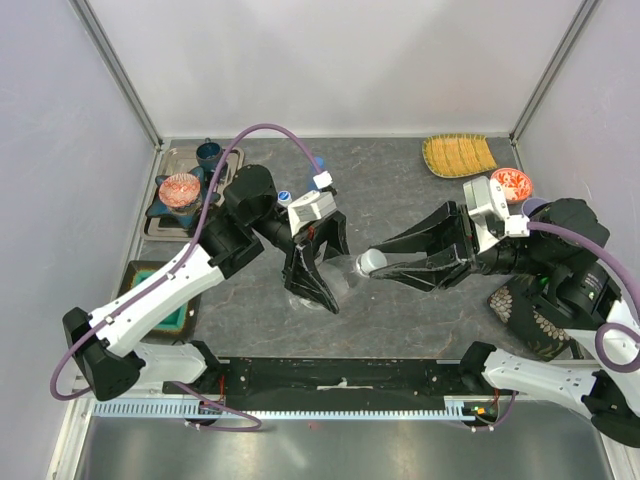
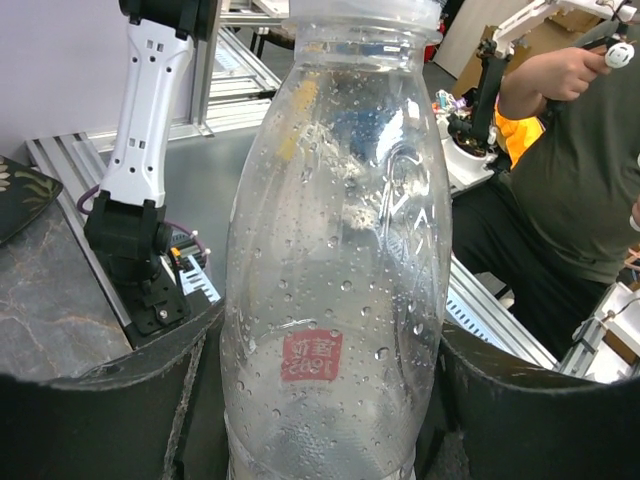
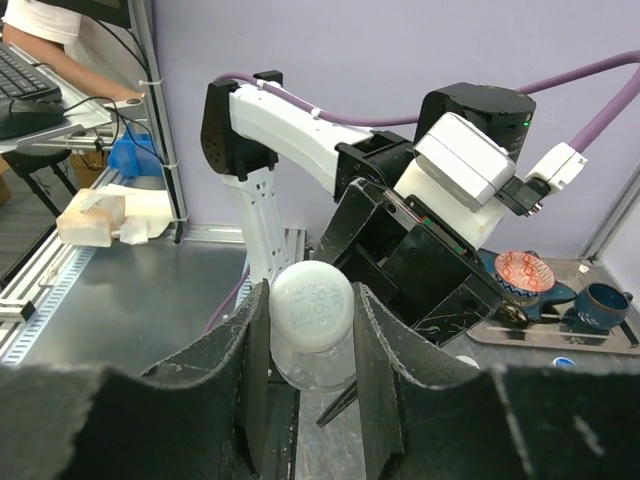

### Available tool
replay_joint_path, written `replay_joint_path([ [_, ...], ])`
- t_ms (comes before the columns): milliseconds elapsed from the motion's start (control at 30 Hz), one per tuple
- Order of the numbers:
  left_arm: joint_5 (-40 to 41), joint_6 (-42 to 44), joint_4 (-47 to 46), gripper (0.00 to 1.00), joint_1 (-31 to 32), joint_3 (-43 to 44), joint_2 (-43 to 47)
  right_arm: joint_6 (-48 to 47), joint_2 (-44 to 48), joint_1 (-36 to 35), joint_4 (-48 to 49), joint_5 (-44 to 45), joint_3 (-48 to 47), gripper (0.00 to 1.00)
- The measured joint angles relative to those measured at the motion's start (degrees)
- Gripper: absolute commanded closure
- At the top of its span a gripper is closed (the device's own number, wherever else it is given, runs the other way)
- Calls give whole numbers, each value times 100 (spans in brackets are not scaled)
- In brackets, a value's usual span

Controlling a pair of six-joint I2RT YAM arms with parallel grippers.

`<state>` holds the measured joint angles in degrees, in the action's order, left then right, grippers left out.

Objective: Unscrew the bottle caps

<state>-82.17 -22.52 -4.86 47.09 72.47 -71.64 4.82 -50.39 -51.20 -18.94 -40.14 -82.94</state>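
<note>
A plain clear bottle (image 2: 335, 280), beaded with droplets and bearing a small red stamp, is held between my two grippers over the middle of the table. My left gripper (image 1: 312, 278) is shut on the bottle's body, its black pads (image 2: 100, 410) pressing both sides. The bottle's white cap (image 3: 311, 305) points toward the right arm. My right gripper (image 3: 311, 322) is shut on that cap, one finger (image 3: 250, 340) on each side. From above, the cap (image 1: 371, 262) shows at the right gripper's tips (image 1: 374, 263). The bottle's body is mostly hidden there by the left fingers.
A tray (image 1: 232, 160) at the back left carries a blue cup (image 1: 208, 152) and a red patterned bowl (image 1: 180, 188). A yellow woven mat (image 1: 458, 154) and a red dish (image 1: 512, 183) lie at the back right. A patterned dark bag (image 1: 525, 310) sits under the right arm.
</note>
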Motion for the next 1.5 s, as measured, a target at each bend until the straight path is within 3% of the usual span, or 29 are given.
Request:
replay_joint_path([
  [533, 979, 153, 468, 70, -442, -66, -2, 520, 570, -107, -118, 2400, -184, 100],
  [700, 1770, 361, 719, 70, -435, -173, 120, 761, 673, -118, -304, 5056, 9, 100],
  [800, 2817, 487, 892, 70, -435, -481, 553, 1198, 647, -114, -566, 6483, 841, 100],
  [867, 3630, 533, 909, 69, -437, -756, 1014, 1561, 557, -114, -713, 6891, 1556, 100],
  [1033, 5171, 573, 903, 69, -437, -1239, 2096, 2487, -129, -114, -863, 7090, 3346, 100],
  [1167, 5812, 608, 905, 69, -437, -1327, 2448, 2907, -774, -114, -678, 6957, 4201, 100],
  [1500, 6282, 686, 929, 69, -437, -1722, 2747, 3215, -2225, -68, 579, 6655, 4542, 100],
])
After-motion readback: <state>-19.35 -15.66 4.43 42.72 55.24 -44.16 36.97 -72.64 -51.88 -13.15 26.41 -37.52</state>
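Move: The cap is already between the right fingertips, at the mouth of the bottle, whose body lies some 5 cm to the left, 3 cm back and 9 cm lower. The bare table spot for it is about 18 cm ahead, 5 cm right and 48 cm below; the green-labelled bottle stands roughly 13 cm ahead, 16 cm left, 38 cm down. From the left hand, still gripping the bottle, the cap is about 3 cm ahead, 5 cm right, 9 cm up. Still pinching the cap, the right fingers draw it off the bottle mouth, first right, forward and slightly up, then swing steeply down over 40 cm towards bare table, ending about 18 cm farther forward, as they turn from pointing left to forward and down. The left hand keeps its grip on the bottle and carries it away, forward and somewhat left, turning some 65 degrees counter-clockwise. ##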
